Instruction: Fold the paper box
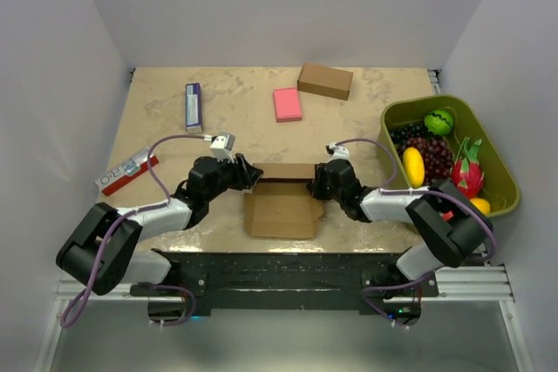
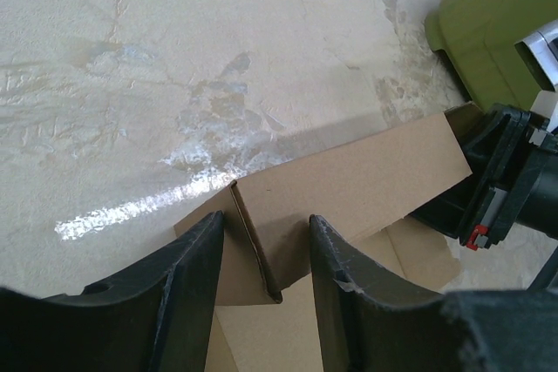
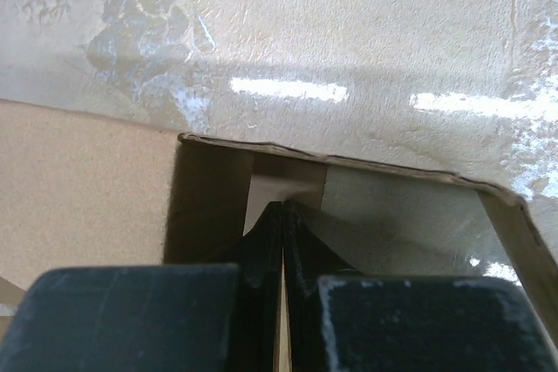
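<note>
The paper box (image 1: 281,211) lies flat-bottomed in brown card at the table's near middle, with its far wall raised. My left gripper (image 1: 253,176) stands open at that wall's left end. In the left wrist view its gripper (image 2: 267,218) straddles the box's (image 2: 366,172) folded corner, one finger on each side, with gaps showing. My right gripper (image 1: 316,182) is at the box's right end. In the right wrist view the gripper (image 3: 283,206) is shut, and its tips reach into the box's (image 3: 78,189) open end and touch a small inner flap.
A ready-made brown box (image 1: 325,81) and a pink block (image 1: 287,104) sit at the back. A blue-white packet (image 1: 193,106) and a red-white packet (image 1: 126,172) lie to the left. A green basket (image 1: 410,103) of toy fruit stands on the right, close to the right arm.
</note>
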You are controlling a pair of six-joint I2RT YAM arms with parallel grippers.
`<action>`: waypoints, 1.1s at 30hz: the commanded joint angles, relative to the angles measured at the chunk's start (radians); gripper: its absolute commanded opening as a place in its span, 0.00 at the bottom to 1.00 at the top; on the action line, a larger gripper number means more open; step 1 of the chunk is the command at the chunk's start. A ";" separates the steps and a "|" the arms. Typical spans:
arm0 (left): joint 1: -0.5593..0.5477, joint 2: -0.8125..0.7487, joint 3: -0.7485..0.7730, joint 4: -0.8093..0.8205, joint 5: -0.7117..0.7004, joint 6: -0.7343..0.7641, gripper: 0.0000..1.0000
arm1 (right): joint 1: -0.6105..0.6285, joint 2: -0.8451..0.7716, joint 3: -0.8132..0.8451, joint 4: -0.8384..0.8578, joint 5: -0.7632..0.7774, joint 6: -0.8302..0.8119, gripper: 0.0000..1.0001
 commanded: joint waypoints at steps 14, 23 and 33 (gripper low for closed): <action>0.000 0.025 0.028 -0.020 0.002 0.034 0.48 | 0.001 -0.480 0.132 -0.611 0.057 -0.076 0.59; 0.001 0.025 0.045 -0.043 0.003 0.047 0.48 | -0.032 -0.387 0.235 -0.705 0.282 -0.156 0.78; 0.000 0.017 0.054 -0.066 -0.003 0.056 0.48 | -0.071 -0.251 0.270 -0.647 0.356 -0.240 0.84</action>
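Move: The right hand's shut fingers are down inside the box's far right corner. The side flap they leave lies about 3 cm ahead and 3 cm to the right, nearly level. The far wall's middle is some 7 cm left and 4 ahead, the near panel's middle about 9 left and 6 back, and the fruit bin's middle roughly 35 right and 9 ahead. From the left hand, at the far left corner, the flap is some 17 cm right and 2 ahead. Up and slightly back, the right hand backs out of the box corner, rising about 11 cm as its shut fingers spread wide. It then swings right towards the fruit bin and forward, coming partway down to end nearly 10 cm to the right of where it began, its right side rolling up some 25 degrees. The left hand stays put, half-open fingers still straddling the far left corner. ##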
